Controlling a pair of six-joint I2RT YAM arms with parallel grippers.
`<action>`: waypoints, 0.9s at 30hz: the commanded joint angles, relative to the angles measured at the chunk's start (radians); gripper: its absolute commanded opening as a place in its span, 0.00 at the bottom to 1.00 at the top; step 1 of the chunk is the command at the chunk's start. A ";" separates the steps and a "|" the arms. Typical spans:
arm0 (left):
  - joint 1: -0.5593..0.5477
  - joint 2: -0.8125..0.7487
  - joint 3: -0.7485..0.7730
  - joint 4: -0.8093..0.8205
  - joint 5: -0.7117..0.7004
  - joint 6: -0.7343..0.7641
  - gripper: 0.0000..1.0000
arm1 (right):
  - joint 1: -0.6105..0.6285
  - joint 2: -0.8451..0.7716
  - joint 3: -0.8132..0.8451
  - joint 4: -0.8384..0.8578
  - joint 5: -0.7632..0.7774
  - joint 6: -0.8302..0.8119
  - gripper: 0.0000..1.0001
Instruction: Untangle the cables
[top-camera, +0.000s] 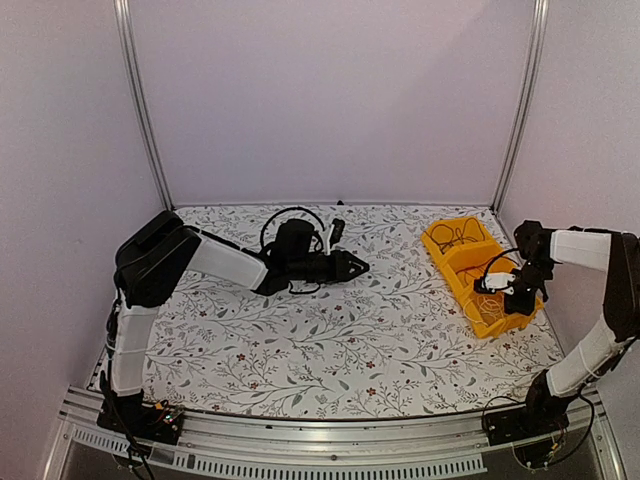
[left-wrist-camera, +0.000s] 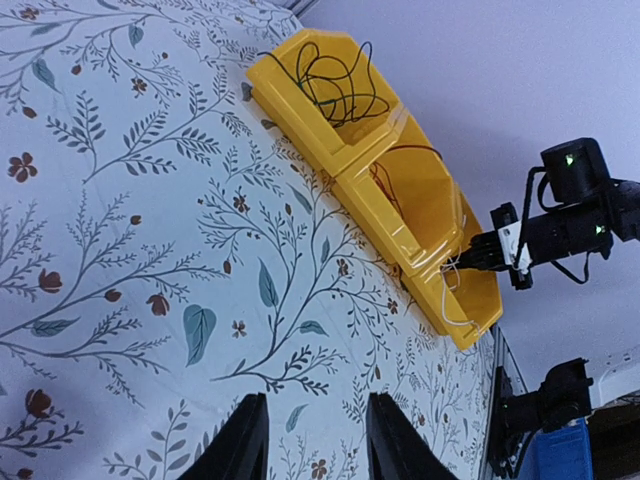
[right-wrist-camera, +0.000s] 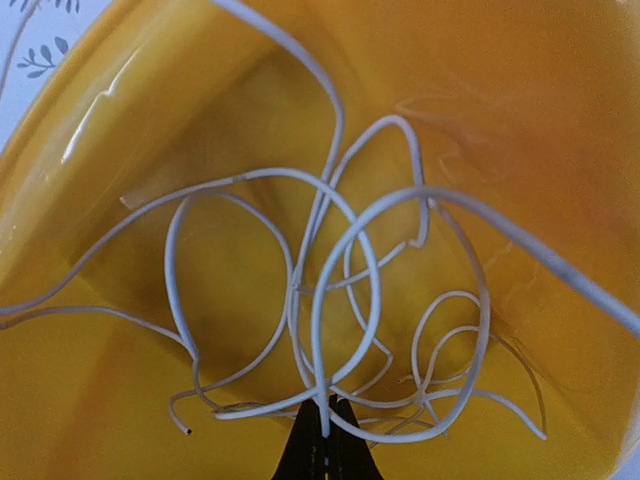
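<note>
A yellow bin with three compartments sits at the table's right. Thin black cables fill its far compartment, and a dark red one lies in the middle one. My right gripper hangs inside the near compartment, shut on one strand of the looping white cables. The top view shows the right gripper over that end of the bin. My left gripper hovers low over mid-table, left of the bin. In the left wrist view the left gripper is open, with only cloth between the jaws.
A floral cloth covers the table. White walls and metal posts close in the back and sides. The left arm's thick black hose loops above its wrist. A blue box stands beyond the table's front edge.
</note>
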 joint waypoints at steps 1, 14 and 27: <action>0.001 -0.007 -0.009 0.008 0.012 0.005 0.34 | -0.002 -0.051 -0.023 0.034 0.050 -0.043 0.01; 0.014 -0.071 -0.001 -0.103 0.017 0.087 0.35 | -0.002 -0.186 0.122 -0.135 0.090 -0.066 0.47; 0.031 -0.290 -0.018 -0.524 -0.189 0.342 0.38 | -0.002 -0.201 0.180 -0.252 0.128 -0.066 0.57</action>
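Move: The right hand, shut on the white cable, is low in the yellow box's nearest compartment, with the cable's tangle about 4 cm to its left, level fore and aft. The red cable lies some 9 cm ahead and 7 cm left, the dark cable about 18 cm ahead and 13 cm left, all near fingertip height. From the left hand, the white tangle is roughly 27 cm right, 9 cm back and 7 cm below. Right fingers open, releasing the white cable, and rise about 8 cm; left hand lifts some 5 cm, drifting left. ##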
